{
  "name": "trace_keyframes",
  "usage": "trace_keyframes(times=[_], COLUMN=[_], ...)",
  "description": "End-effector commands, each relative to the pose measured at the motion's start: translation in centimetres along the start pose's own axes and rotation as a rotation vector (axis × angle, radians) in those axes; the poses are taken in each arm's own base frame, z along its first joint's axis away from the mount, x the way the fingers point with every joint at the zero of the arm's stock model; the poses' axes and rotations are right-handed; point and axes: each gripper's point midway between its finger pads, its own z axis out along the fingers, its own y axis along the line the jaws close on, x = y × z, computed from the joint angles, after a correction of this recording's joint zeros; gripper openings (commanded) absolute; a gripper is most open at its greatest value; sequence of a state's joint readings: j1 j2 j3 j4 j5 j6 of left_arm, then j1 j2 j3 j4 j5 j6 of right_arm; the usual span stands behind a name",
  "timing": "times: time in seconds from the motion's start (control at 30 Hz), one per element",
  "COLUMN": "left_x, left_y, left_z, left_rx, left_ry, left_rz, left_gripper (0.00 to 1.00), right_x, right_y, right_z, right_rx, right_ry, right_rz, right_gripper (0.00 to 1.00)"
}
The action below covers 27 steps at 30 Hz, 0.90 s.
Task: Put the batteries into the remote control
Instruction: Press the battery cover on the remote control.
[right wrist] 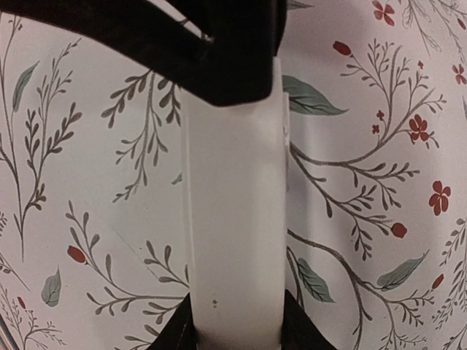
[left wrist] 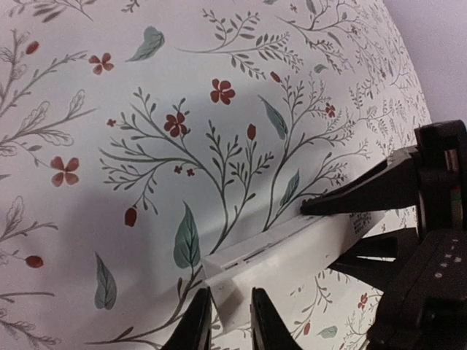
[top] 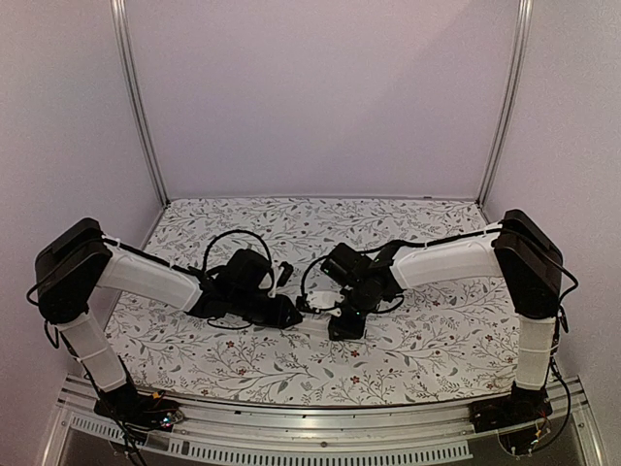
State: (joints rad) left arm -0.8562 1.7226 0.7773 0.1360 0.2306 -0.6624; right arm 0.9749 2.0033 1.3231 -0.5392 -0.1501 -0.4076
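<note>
The remote control [top: 318, 323], a slim white bar, is held just above the floral table between both arms. In the left wrist view the remote control [left wrist: 306, 248] runs to the right, and my left gripper [left wrist: 230, 293] is part open at its near end. My right gripper [right wrist: 236, 310] is shut across the width of the remote control [right wrist: 233, 204] at the other end. In the top view my left gripper [top: 291, 313] and right gripper [top: 342, 325] almost meet. The batteries are out of view.
A floral cloth [top: 437, 340] covers the table. Metal posts [top: 136, 107] and plain walls close in the back and sides. Black cables [top: 228, 238] loop above both wrists. The metal rail [top: 320, 422] with the arm bases runs along the near edge.
</note>
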Motion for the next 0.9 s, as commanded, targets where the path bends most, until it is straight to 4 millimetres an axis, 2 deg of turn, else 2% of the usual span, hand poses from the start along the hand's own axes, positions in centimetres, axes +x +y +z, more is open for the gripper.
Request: trace_keyframes(times=[0.0, 0.13, 0.23, 0.37, 0.5, 0.67, 0.87], left_x=[0.4, 0.4, 0.3, 0.1, 0.0, -0.2, -0.1], left_y=[-1.2, -1.0, -0.6, -0.6, -0.5, -0.6, -0.8], left_z=[0.3, 0.3, 0.4, 0.4, 0.2, 0.1, 0.4], left_rx=[0.018, 0.002, -0.02, -0.026, -0.037, -0.035, -0.028], left_ry=[0.02, 0.019, 0.019, 0.015, 0.012, 0.007, 0.02], left_rz=[0.04, 0.04, 0.037, 0.04, 0.041, 0.052, 0.069], left_gripper=[0.2, 0.21, 0.32, 0.36, 0.41, 0.42, 0.51], right_x=[0.2, 0.1, 0.1, -0.2, -0.4, -0.6, -0.2], right_y=[-0.3, -0.4, -0.3, -0.5, -1.0, -1.1, -0.9], right_z=[0.5, 0.5, 0.3, -0.6, -1.8, -2.8, -3.3], right_rx=[-0.001, 0.001, -0.002, 0.002, 0.012, 0.009, 0.007], right_ry=[0.023, 0.023, 0.021, 0.001, -0.021, -0.041, -0.03], right_rz=[0.013, 0.015, 0.016, 0.028, 0.044, 0.057, 0.062], right_gripper=[0.34, 0.35, 0.43, 0.47, 0.56, 0.57, 0.55])
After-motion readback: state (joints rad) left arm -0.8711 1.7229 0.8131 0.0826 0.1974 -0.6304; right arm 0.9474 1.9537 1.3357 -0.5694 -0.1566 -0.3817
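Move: The closed remote control lies flat on the table, its right part between the right fingers, its middle some 4 cm left of that hand, 1 cm ahead and about 1 cm below. From the left hand, poised at the remote's left end, the remote's middle is about 7 cm right, 1 cm back and 3 cm below. Opening off the remote's sides, the right hand lifts 2 cm and slightly forward; left fingers open in place. ##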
